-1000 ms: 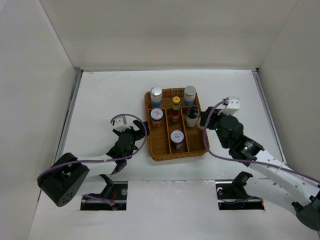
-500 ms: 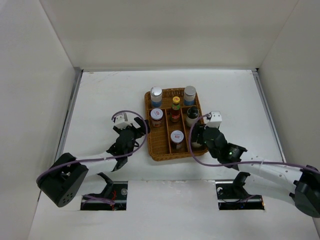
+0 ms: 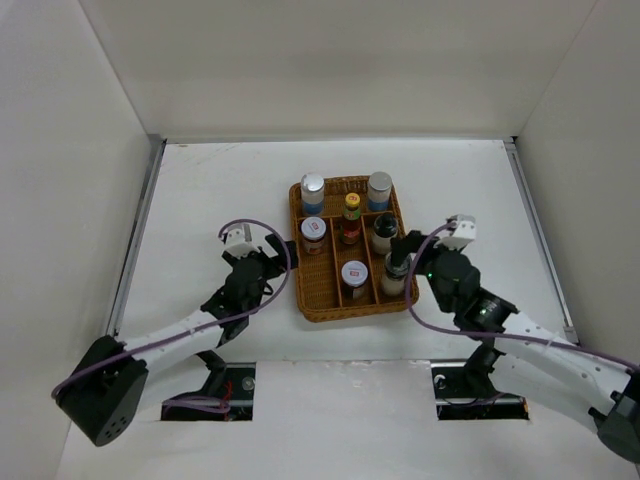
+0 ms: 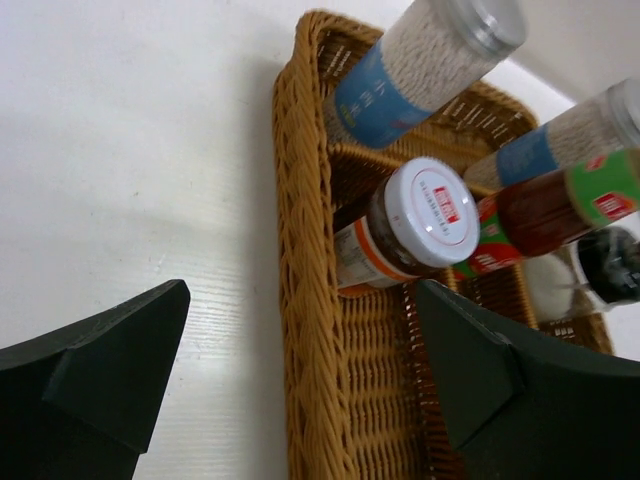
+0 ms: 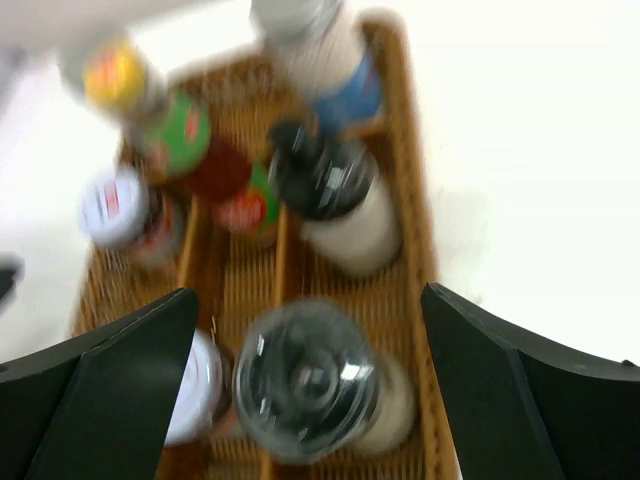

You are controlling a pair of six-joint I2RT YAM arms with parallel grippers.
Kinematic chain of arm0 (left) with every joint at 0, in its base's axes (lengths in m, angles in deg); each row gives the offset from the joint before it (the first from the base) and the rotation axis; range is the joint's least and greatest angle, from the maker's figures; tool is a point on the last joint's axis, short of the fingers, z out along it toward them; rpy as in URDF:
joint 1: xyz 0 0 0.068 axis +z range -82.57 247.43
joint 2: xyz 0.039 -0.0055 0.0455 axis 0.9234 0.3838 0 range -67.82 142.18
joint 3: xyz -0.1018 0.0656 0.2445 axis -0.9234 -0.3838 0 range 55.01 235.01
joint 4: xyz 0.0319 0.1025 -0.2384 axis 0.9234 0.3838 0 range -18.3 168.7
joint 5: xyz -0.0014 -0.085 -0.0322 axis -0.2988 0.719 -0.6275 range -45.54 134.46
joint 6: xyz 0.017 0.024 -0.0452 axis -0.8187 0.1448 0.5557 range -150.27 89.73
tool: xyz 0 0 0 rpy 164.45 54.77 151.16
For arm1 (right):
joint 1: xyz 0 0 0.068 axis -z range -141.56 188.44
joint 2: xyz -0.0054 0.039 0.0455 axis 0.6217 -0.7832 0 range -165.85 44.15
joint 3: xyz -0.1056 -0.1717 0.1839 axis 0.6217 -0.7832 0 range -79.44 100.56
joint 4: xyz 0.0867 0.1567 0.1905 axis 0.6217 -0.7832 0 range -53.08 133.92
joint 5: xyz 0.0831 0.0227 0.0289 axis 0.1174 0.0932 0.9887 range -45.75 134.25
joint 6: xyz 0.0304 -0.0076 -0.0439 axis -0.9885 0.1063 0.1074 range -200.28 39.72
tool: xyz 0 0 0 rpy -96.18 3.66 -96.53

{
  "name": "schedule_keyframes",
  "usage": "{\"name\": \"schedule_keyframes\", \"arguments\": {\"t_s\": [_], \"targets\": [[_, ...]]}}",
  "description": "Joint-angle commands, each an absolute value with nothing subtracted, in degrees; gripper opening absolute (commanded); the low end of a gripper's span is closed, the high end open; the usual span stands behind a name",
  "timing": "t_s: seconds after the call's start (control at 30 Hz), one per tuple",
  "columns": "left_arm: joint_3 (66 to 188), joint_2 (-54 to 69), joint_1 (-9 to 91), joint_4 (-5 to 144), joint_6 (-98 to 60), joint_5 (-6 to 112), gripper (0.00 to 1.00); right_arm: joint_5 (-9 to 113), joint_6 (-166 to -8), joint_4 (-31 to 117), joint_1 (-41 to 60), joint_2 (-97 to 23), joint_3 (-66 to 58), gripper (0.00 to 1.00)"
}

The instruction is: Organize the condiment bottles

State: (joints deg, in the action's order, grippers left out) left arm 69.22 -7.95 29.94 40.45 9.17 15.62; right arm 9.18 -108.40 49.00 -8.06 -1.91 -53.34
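Observation:
The brown wicker tray (image 3: 347,313) holds all the condiment bottles that I see. Two pale bottles with blue bands (image 3: 313,190) (image 3: 379,188) stand at its back. The yellow-capped sauce bottle (image 3: 352,215) is between a white-lidded jar (image 3: 313,232) and a black-capped bottle (image 3: 385,232). Another white-lidded jar (image 3: 354,275) stands in front. The grey-capped bottle (image 3: 395,272) (image 5: 310,380) stands upright in the front right compartment. My right gripper (image 3: 415,262) (image 5: 310,295) hangs open above it, fingers apart from it. My left gripper (image 3: 278,258) (image 4: 300,300) is open, straddling the tray's left wall (image 4: 295,250).
White walls enclose the table on three sides. Bare white tabletop (image 3: 210,200) lies left, right and behind the tray. The tray's front left compartment (image 4: 400,380) has nothing in it. Two openings near the arm bases (image 3: 210,390) lie at the near edge.
My right gripper carried the grey-capped bottle over the front right compartment, opened, and drew back slightly right; the bottle now stands free. The left arm shifted a little.

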Motion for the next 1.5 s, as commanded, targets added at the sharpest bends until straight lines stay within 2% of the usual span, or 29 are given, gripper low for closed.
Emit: {"name": "schedule_keyframes", "arguments": {"t_s": [0.0, 0.1, 0.23, 0.5, 0.7, 1.47], "targets": [[71.09, -14.02, 30.83, 46.62, 9.19, 15.11, 1.0, 8.3, -109.81, 54.89, -1.44, 0.47, -49.48, 1.0], [73.37, -15.87, 32.31, 54.27, 9.19, 13.7, 1.0, 11.19, -112.26, 58.49, 7.34, -1.1, -48.95, 1.0], [74.6, -16.76, 33.73, 57.19, 9.54, 13.26, 1.0, 14.45, -116.65, 61.93, 16.58, -5.67, -50.08, 1.0], [74.61, -19.65, 32.06, 60.09, 9.63, 12.11, 1.0, 19.11, -129.23, 68.34, 27.4, -8.14, -60.45, 1.0], [74.17, -22.3, 31.18, 61.24, 9.36, 12.38, 1.0, 21.14, -131.43, 68.88, 30.66, -9.55, -61.43, 1.0], [78.47, -16.32, 28.9, 58.25, 9.1, 12.47, 1.0, 23.95, -132.57, 68.88, 31.02, -13.85, -60.28, 1.0]]}}
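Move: The shaker jar just set in the basket's near-right corner stands about 2 cm left and 1 cm back of the open right hand, some 9 cm below. The black-capped bottle is about 8 cm ahead and 5 cm left of the hand; the white-lidded jar is 12 cm left and 2 cm back, both also below. From the left hand the shaker jar lies about 31 cm right and 4 cm back. Open right hand lifts clear, swings some 15 cm right and forward beyond the basket, sinking, turning clockwise 30 degrees. ##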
